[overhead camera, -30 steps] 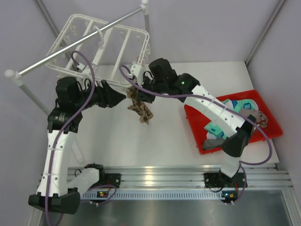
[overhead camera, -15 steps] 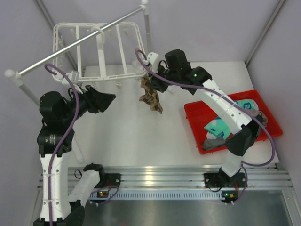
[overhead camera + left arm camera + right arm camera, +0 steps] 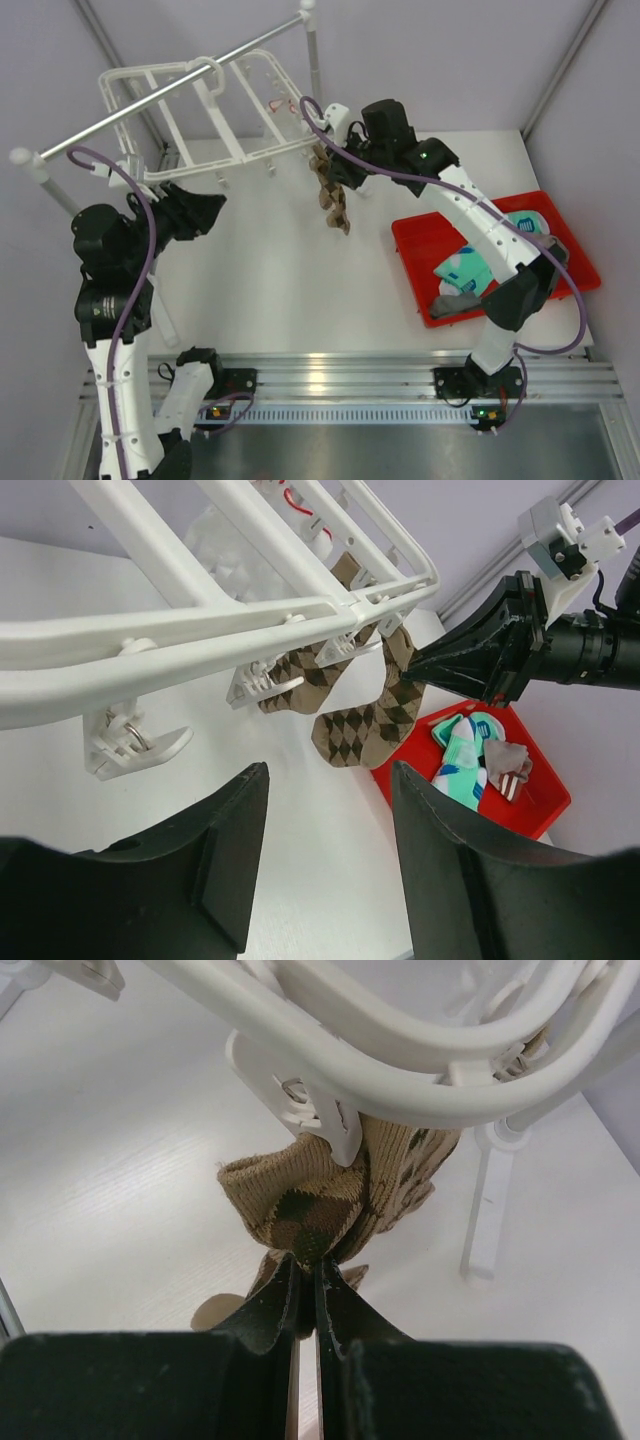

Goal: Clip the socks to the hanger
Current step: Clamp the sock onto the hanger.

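Observation:
The white hanger [image 3: 235, 157] hangs tilted by its hook from the grey rail [image 3: 100, 124]. Brown-and-tan checkered socks [image 3: 332, 200] dangle under its right corner. My right gripper [image 3: 325, 178] is shut on the cuff of one checkered sock [image 3: 310, 1200], just under a hanger clip [image 3: 320, 1120] that touches the cuff. In the left wrist view a second checkered sock [image 3: 300, 675] hangs at a clip beside the larger one [image 3: 365, 720]. My left gripper [image 3: 205, 208] is open and empty, below the hanger's left end [image 3: 200, 640], its fingers [image 3: 235, 830] apart.
A red tray [image 3: 575, 250] at the right holds teal-and-white socks [image 3: 470, 265] and a grey sock [image 3: 455, 300]; it also shows in the left wrist view [image 3: 530, 810]. The rail's posts [image 3: 315, 60] stand at the back and left.
My left gripper has drawn back to the left, away from the hanger. My right gripper has moved up and right with the checkered sock. The hanger has swung and tilted.

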Robot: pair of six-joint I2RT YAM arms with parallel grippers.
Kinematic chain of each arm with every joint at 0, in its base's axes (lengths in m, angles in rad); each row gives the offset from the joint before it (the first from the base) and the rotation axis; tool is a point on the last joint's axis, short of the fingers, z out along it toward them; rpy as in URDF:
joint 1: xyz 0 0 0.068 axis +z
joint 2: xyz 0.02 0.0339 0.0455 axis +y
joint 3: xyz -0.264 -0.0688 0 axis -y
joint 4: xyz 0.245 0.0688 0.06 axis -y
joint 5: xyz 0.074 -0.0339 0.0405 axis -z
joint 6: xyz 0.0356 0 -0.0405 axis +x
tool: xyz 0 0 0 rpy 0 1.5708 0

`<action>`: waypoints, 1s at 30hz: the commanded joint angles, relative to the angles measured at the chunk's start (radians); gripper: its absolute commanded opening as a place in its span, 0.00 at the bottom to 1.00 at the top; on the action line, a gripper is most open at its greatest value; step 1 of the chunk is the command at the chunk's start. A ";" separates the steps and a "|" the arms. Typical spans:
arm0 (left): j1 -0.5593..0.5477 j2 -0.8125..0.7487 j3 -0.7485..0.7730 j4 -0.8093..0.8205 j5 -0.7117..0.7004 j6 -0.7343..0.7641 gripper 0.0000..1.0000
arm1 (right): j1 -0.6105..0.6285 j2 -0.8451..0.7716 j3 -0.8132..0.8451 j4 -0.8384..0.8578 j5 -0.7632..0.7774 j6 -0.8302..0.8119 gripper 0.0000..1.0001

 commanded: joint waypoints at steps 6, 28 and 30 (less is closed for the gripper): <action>0.005 0.011 -0.029 0.071 0.040 0.014 0.57 | -0.005 -0.052 -0.008 0.048 0.001 -0.004 0.00; -0.019 0.065 -0.187 0.368 0.097 0.109 0.60 | -0.025 -0.178 -0.210 0.207 -0.194 0.097 0.36; -0.035 0.072 -0.201 0.396 0.061 0.134 0.61 | -0.024 -0.212 -0.266 0.268 -0.263 0.125 0.41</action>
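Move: The right gripper is still shut on the brown argyle sock. The hanger's corner clip that takes it lies about 3 cm ahead, 2 cm to the left and 4 cm above; most of the sock hangs some 5 cm below, 2 cm to the left, level fore and aft. The clear bag hangs about 9 cm farther out and 8 cm left. From the left hand, the corner clip is roughly 12 cm ahead, 19 cm right and 4 cm lower; the nearest empty clip is some 5 cm ahead, 1 cm left and 2 cm above. Keep the right gripper in place at first, then open it part way to let go of the brown sock while easing it down about 2 cm, and draw it some 2 cm back, clear of the cloth. Meanwhile sink the left gripper, fingers still open and empty, turning it slightly clockwise, then send it forward as well towards the clipped sock, roughly 4 cm forward and 4 cm down in all. ##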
